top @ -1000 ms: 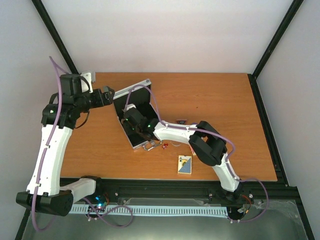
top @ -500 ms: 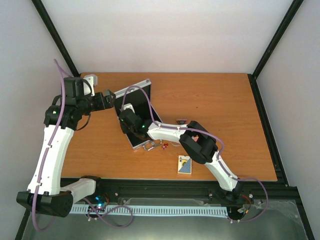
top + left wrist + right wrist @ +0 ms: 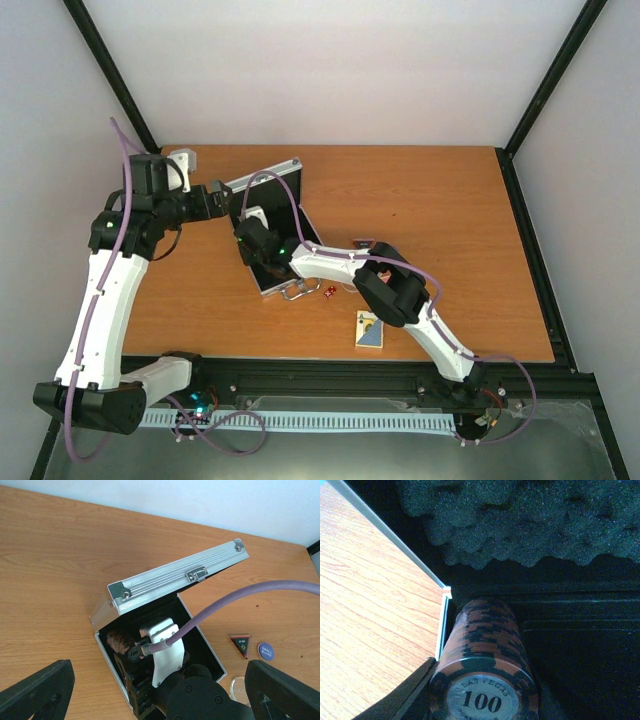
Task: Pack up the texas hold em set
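Note:
The silver ribbed case [image 3: 290, 172] stands open at the table's back left, its lid [image 3: 175, 580] raised. My right gripper [image 3: 250, 236] reaches into the black-lined base and is opening around the dark chip stack [image 3: 485, 650], which lies on its side against the case's left rim [image 3: 441, 630]. The stack [image 3: 119, 640] also shows in the left wrist view. My left gripper [image 3: 214, 198] hovers just left of the lid, its fingers [image 3: 40, 690] spread wide with nothing held. The blue-yellow card pack [image 3: 369, 329] and red dice [image 3: 329, 291] lie on the table in front of the case.
A triangular token [image 3: 240, 644], a blue disc [image 3: 266, 651] and a clear disc [image 3: 239, 689] lie on the wood to the right of the case. The case handle [image 3: 295, 292] points toward the near edge. Grey egg-crate foam [image 3: 530, 525] lines the lid.
My right gripper has pushed further back and left into the case with the chip stack. The left gripper has barely moved.

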You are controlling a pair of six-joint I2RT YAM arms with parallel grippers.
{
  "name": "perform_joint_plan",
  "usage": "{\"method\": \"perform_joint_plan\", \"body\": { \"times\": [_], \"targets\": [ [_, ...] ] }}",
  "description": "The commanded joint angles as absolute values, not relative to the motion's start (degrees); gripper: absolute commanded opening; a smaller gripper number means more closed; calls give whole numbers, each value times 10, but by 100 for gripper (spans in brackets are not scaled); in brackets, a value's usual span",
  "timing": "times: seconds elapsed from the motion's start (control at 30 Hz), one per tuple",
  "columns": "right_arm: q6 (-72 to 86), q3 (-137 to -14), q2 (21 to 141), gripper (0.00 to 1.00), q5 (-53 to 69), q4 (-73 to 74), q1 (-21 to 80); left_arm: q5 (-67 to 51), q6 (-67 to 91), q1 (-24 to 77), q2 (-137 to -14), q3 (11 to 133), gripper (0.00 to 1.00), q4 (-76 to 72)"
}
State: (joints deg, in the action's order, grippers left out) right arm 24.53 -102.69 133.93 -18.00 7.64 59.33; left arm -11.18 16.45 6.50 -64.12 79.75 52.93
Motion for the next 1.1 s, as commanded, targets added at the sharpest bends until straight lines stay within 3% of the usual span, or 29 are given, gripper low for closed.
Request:
{"method": "perform_joint_plan", "body": {
  "times": [0.0, 0.07, 0.2, 0.43, 0.73, 1.07],
  "targets": [
    [254, -1032, 1338, 41, -206, 59, 599, -114, 148, 66, -644, 794, 97, 521],
    [245, -1035, 1341, 58, -194, 59, 599, -115, 146, 66, -647, 795, 97, 522],
    [237, -1042, 1345, 74, -180, 68, 599, -116, 142, 67, -653, 803, 96, 523],
    [233, -1044, 1332, 78, -163, 93, 599, -117, 145, 66, -656, 809, 96, 524],
    [231, -1032, 1255, 92, -158, 192, 599, -109, 141, 66, -659, 816, 97, 531],
    [237, -938, 1119, 100, -190, 339, 598, -117, 135, 66, -656, 810, 98, 536]
  ]
}}
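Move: The right gripper holds the roll of 100 chips in the case's left channel, near the hinge. The channel floor is right beneath it, roughly 2 cm down. The open lid stands about 8 cm ahead, 3 cm to the right and some 5 cm up. The case handle lies 12 cm back and 12 cm right, with the red dice 7 cm farther right, level with the handle. From the left hand the channel is about 6 cm ahead, 4 cm right and 26 cm below. Hold the right gripper almost still at the hinge end of the left channel and open its fingers from around the chip roll to let go. Then, still opening to fully wide, draw the hand up out of the case by about 7 cm, and also some 6 cm right and 4 cm back, away from the roll and the lid. ##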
